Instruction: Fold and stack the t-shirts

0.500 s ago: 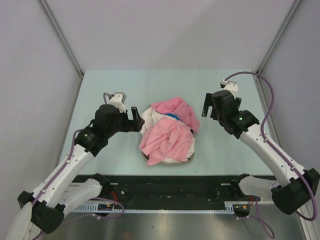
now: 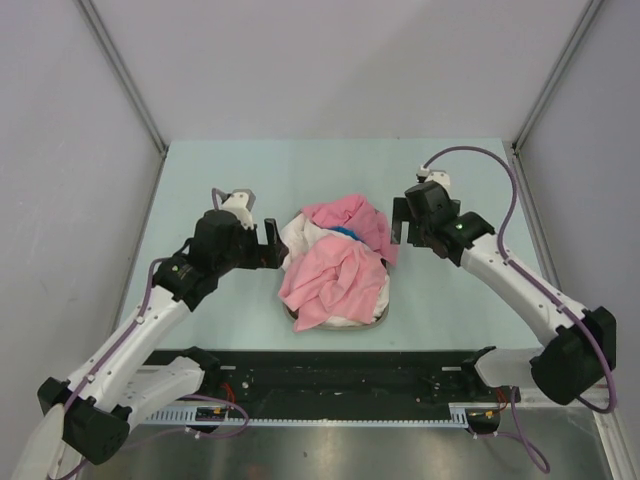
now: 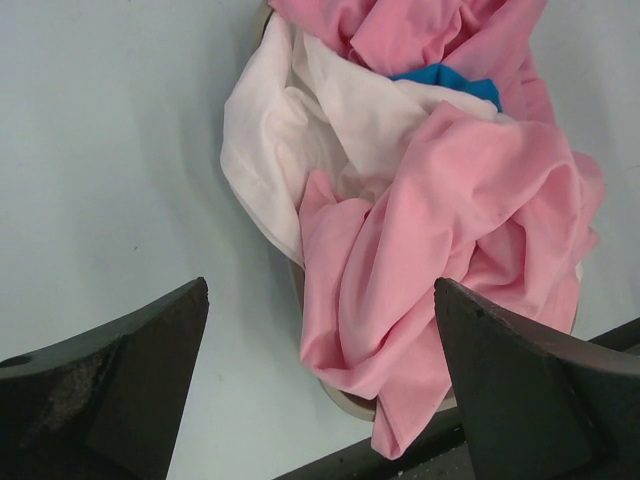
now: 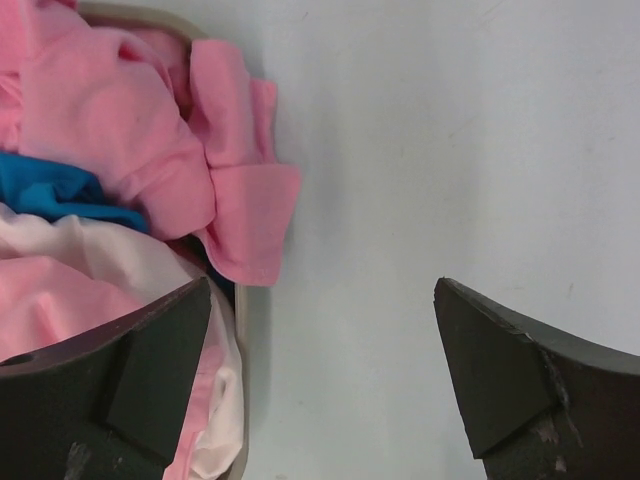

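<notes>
A crumpled heap of t-shirts fills a shallow beige basket [image 2: 386, 313] at the table's middle. One pink tee [image 2: 330, 278] drapes over the front; another pink one [image 2: 352, 218] lies at the back. A white tee [image 2: 297, 235] and a blue cloth sit between them. My left gripper [image 2: 274, 243] hovers open just left of the heap, and its view shows the pink cloth [image 3: 450, 220] and white cloth [image 3: 270, 140] ahead. My right gripper [image 2: 401, 222] hangs open at the heap's right edge, over a pink sleeve [image 4: 245, 215] and bare table. Neither holds anything.
The basket's rim [image 4: 243, 350] shows beside the right gripper's left finger [image 4: 120, 370], and again under the hanging pink hem [image 3: 350, 402]. Grey walls enclose the pale green table [image 2: 220, 180] on three sides. A black rail [image 2: 350, 375] runs along the near edge.
The right gripper has moved left and a little nearer, up to the heap's right edge. The left gripper has barely shifted. The shirts lie as before.
</notes>
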### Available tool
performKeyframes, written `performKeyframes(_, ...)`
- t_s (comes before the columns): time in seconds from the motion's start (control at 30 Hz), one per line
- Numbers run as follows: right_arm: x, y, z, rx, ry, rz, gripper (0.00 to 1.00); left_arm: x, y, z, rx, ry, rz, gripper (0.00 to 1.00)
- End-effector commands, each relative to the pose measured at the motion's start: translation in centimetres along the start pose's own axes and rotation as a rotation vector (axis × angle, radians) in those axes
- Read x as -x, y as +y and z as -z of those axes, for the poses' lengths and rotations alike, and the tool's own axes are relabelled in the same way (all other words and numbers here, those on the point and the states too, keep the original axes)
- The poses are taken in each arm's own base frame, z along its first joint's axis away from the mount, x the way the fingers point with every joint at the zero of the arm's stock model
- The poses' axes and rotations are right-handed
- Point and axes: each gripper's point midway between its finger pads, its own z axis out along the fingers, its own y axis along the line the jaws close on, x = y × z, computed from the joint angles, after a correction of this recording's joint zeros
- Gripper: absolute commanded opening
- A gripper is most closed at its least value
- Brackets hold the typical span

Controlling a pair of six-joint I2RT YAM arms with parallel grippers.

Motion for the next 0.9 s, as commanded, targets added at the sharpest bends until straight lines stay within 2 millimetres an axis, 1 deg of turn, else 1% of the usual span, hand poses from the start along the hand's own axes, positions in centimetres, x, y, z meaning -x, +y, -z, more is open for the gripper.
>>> performKeyframes(0.0,-2.9,2.3,-1.5,0.078,0.128,-0.007,1.00,-0.6,0.6,0.0,0.030,0.009,0.044,1.00)
performKeyframes(0.03,-3.3,3.1,-1.6,0.117,0.144,-0.017,1.00,-1.0,0.8,-0.1,0.032,0.006,0.049,1.00)
performKeyframes(0.07,-3.1,3.7,-1.8,0.144,0.131,-0.038,1.00,-1.2,0.8,-0.1,0.032,0.005,0.058,1.00)
performKeyframes(0.1,-3.1,4.1,-1.9,0.158,0.132,-0.048,1.00,-1.1,0.6,-0.2,0.015,-0.005,0.059,1.00)
performKeyframes(0.13,-3.6,4.4,-2.2,0.173,0.145,-0.052,1.00,-1.6,0.8,-0.3,0.019,0.002,0.059,1.00)
performKeyframes(0.17,-3.4,4.8,-2.3,0.189,0.137,-0.065,1.00,-1.6,0.7,-0.3,0.017,0.001,0.066,1.00)
performKeyframes(0.2,-3.6,5.1,-2.6,0.196,0.143,-0.072,1.00,-1.7,0.7,-0.4,0.016,0.006,0.065,1.00)
performKeyframes(0.33,-6.1,7.1,-4.0,0.264,0.221,-0.116,1.00,-2.2,1.0,-0.5,0.026,0.017,0.064,1.00)
performKeyframes(0.37,-7.0,7.5,-4.8,0.265,0.240,-0.116,1.00,-2.1,1.0,-0.4,0.029,0.012,0.067,1.00)
performKeyframes(0.43,-7.5,8.1,-5.2,0.267,0.243,-0.109,1.00,-2.2,1.3,-0.3,0.038,0.010,0.063,1.00)
performKeyframes(0.47,-7.6,8.8,-5.2,0.280,0.234,-0.096,1.00,-2.3,1.3,-0.3,0.040,0.008,0.060,1.00)
performKeyframes(0.5,-7.6,9.0,-5.4,0.280,0.231,-0.094,1.00,-2.4,1.4,-0.7,0.038,0.010,0.052,1.00)
performKeyframes(0.53,-7.7,9.0,-5.6,0.279,0.234,-0.095,1.00,-2.9,1.5,-1.0,0.041,0.029,0.048,1.00)
performKeyframes(0.57,-7.9,8.9,-5.7,0.269,0.239,-0.096,1.00,-3.6,1.2,-1.5,0.022,0.063,0.052,1.00)
performKeyframes(0.63,-7.5,8.0,-5.7,0.226,0.216,-0.096,1.00,-5.6,1.0,-3.0,0.004,0.141,0.063,1.00)
performKeyframes(0.67,-7.4,7.5,-5.4,0.209,0.211,-0.092,1.00,-6.2,1.0,-3.3,0.002,0.163,0.069,1.00)
performKeyframes(0.8,-5.4,5.9,-4.0,0.168,0.130,-0.089,1.00,-7.3,1.5,-4.5,0.059,0.224,0.069,1.00)
performKeyframes(0.83,-4.4,5.7,-3.0,0.176,0.095,-0.098,1.00,-7.8,1.6,-5.0,0.070,0.249,0.078,1.00)
performKeyframes(0.87,-4.3,5.3,-2.7,0.168,0.091,-0.093,1.00,-8.2,1.3,-5.3,0.067,0.264,0.075,1.00)
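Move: The front pink t-shirt's middle lies about 11 cm right of the left hand, 2 cm nearer the base and 12 cm below. From that hand the white shirt lies 6 cm ahead and 4 cm right, the blue cloth 7 cm ahead and 13 cm right. The back pink t-shirt's middle is 5 cm ahead, 12 cm left and 11 cm below the right hand; the blue cloth is 2 cm ahead and 12 cm left. Fingers open, left sinks 9 cm towards the front pink t-shirt; right sinks 10 leftward towards the back one, rises slightly. ##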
